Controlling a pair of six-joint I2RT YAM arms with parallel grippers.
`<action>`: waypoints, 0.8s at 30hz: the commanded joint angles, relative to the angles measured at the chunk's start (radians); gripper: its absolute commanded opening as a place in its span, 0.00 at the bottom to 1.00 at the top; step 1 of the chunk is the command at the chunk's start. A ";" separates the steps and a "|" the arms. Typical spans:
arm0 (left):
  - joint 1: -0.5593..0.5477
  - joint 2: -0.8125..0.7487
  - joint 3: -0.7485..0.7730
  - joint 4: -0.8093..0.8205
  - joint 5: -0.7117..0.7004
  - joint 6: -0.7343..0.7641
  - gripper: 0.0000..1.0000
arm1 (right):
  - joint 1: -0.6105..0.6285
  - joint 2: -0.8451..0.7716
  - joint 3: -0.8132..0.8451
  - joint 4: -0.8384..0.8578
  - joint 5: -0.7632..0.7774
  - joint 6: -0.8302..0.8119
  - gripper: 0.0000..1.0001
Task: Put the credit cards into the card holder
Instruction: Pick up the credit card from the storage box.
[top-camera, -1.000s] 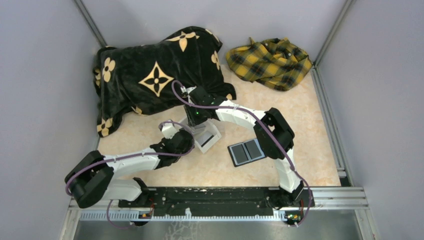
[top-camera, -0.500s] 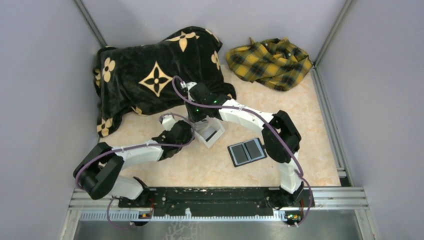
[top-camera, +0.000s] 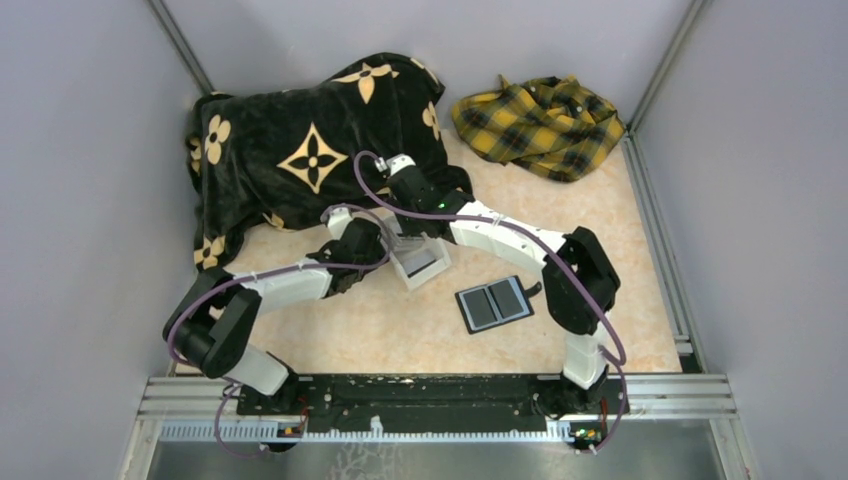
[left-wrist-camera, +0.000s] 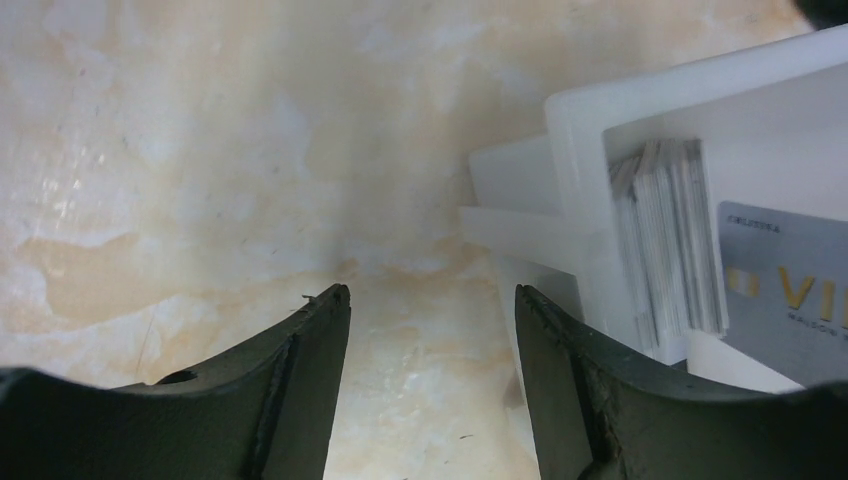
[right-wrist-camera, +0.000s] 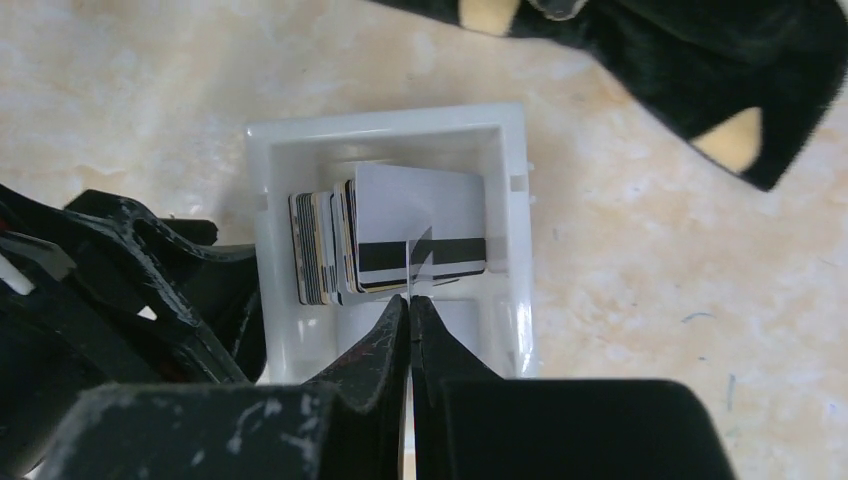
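The credit cards (right-wrist-camera: 325, 248) stand packed on edge in a white open-top box (right-wrist-camera: 385, 130), with a black-striped one (right-wrist-camera: 440, 215) leaning at the front. My right gripper (right-wrist-camera: 411, 300) is over the box, shut on one thin credit card (right-wrist-camera: 411, 262) seen edge-on between its tips. Against the box's left side my left gripper (left-wrist-camera: 432, 295) stands open, with only bare table between its fingers. The box (left-wrist-camera: 575, 150) and its cards (left-wrist-camera: 665, 240) lie just right of that gripper. Right of the box (top-camera: 420, 262), the card holder (top-camera: 493, 304) lies open flat, grey slots up.
A black blanket with tan flowers (top-camera: 300, 140) is heaped at the back left, its edge close behind the box. A yellow plaid cloth (top-camera: 540, 110) lies at the back right. Grey walls close in the table on three sides.
My right gripper has closed on a card in the box. The left arm has stretched farther out along the box's left side, and the box has turned slightly.
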 joint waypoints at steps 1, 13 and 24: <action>0.015 0.004 0.111 -0.001 0.032 0.111 0.68 | 0.018 -0.090 -0.012 0.017 0.138 -0.048 0.00; 0.015 -0.233 0.157 -0.099 0.161 0.244 0.69 | -0.010 -0.351 -0.123 -0.032 0.058 -0.058 0.00; 0.014 -0.378 0.027 0.158 0.728 0.455 0.69 | -0.116 -0.728 -0.442 -0.085 -0.347 0.033 0.00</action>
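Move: The right hand already pinches the VIP card above the storage box. The card holder it is bound for lies about 19 cm to its right, 12 cm back and 13 cm below. The box is centred some 3 cm to its right, 2 cm back and 11 cm below. From the left hand, at the box's left wall, the box centre is about 8 cm right and 1 cm ahead; the holder is roughly 24 cm right, 10 cm back and 3 cm lower. Open fingers against the storage box's left wall, the left hand nudges forward about 3 cm, already rising, then comes free and climbs to some 15 cm up, swinging right and back while turning clockwise about 30 degrees and lifting its fingertips. The right hand keeps its pinch on the VIP card and carries it away from the box: first right, then up and back as well, about 10 cm each to the right and up and 8 cm back. ##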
